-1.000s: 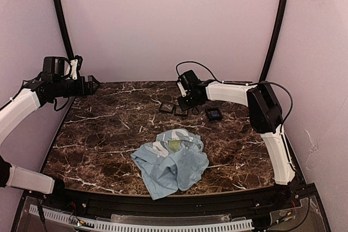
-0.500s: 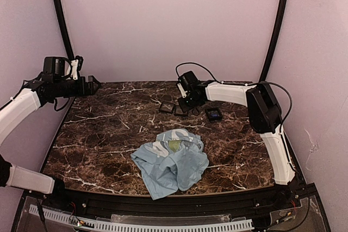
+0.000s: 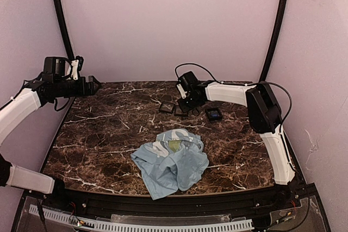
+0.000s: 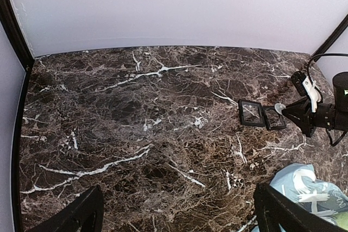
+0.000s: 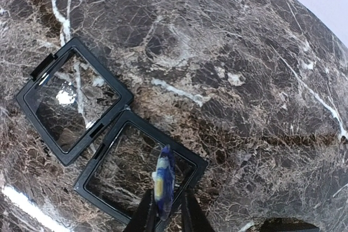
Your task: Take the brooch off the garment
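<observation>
The brooch point(image 5: 163, 186), a small blue-black disc seen edge-on, stands between my right gripper's point(image 5: 166, 198) fingertips just above a small square black tray point(image 5: 187, 158). The jaws are slightly parted: the brooch leans on the left finger and a thin gap shows at the right finger. In the top view this gripper point(image 3: 187, 107) is at the back of the table. The garment point(image 3: 173, 161), a crumpled light blue shirt, lies near the front middle. My left gripper point(image 3: 93, 84) hangs open high at the far left with nothing between its fingers point(image 4: 81, 213).
A second square tray point(image 5: 32, 93) lies beside the first. A third tray point(image 3: 213, 114) with something blue in it sits to their right. The brown marble table point(image 3: 103, 134) has purple walls on three sides.
My right gripper's jaws have parted a little around the brooch. Neither arm has visibly moved.
</observation>
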Controlling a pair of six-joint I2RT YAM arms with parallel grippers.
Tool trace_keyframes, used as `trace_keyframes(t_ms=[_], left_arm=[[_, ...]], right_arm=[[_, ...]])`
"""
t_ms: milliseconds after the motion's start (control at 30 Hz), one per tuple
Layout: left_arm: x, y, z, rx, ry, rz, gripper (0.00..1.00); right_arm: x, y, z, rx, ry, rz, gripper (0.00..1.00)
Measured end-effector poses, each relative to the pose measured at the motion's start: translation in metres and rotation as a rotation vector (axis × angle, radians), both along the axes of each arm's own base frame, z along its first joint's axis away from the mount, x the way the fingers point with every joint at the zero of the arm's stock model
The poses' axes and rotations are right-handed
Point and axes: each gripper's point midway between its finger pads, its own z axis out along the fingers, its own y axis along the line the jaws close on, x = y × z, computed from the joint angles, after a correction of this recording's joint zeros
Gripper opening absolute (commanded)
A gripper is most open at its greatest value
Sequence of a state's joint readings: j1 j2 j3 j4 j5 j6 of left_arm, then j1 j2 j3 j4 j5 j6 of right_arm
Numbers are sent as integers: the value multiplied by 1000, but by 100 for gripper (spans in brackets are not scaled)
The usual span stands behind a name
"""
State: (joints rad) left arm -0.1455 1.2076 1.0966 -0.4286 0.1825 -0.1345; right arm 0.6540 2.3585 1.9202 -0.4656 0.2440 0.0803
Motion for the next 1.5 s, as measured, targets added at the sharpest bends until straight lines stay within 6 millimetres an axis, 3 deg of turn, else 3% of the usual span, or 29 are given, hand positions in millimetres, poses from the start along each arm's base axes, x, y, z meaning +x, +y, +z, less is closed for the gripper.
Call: trace_keyframes(t_ms=[233, 400, 500, 667, 1033, 1167, 1300, 1400, 1500], left_arm=[[0, 0, 0, 0, 0, 0, 97], [0, 0, 0, 0, 0, 0, 97], [0, 0, 0, -1, 0, -1, 98], [0, 0, 0, -1, 0, -2, 98], [4, 17, 0, 11, 1, 113, 99], [1, 30, 8, -10, -44, 202, 99], [5, 41, 4, -12, -64, 267, 99], [14, 56, -11, -5, -50, 319, 99], [17, 83, -39, 5, -14, 394, 99]], right_arm=[[-3, 8, -1, 26, 14, 46, 32], [-8, 15, -2, 50, 27, 86, 54], [-13, 16, -2, 59, 35, 115, 74], [-23, 17, 12, 94, 30, 141, 97], [-38, 10, 86, 210, -66, 141, 99], [-46, -12, 101, 243, -72, 94, 99], [-48, -58, 103, 261, -71, -3, 99], [-52, -98, 102, 266, -73, -88, 99], [-60, -139, 103, 278, -87, -171, 99]])
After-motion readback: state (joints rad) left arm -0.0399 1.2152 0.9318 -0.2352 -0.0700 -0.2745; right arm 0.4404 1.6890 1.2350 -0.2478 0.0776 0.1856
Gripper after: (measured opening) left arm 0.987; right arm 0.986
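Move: The brooch stands on edge between the right hand's fingers; the right half of the open case lies about 2 cm left of that hand and 4 cm below. The case's left half is some 9 cm left and 2 cm ahead; the black box with the other brooch is 12 cm right and 2 cm back. The garment's middle lies roughly 27 cm back, 6 cm left. From the left hand, the case's right half is about 36 cm right, 13 cm ahead and 24 cm below. The brooch is let go into the right half of the open case: the right fingers, barely parted, open wide as the hand eases a couple of centimetres left and back. That hand then rises about 10 cm and swings some 14 cm right, high towards the black box, rolling about 15 degrees. Late on, the empty left hand drifts 7 cm left, sinking slightly, turning counter-clockwise. ##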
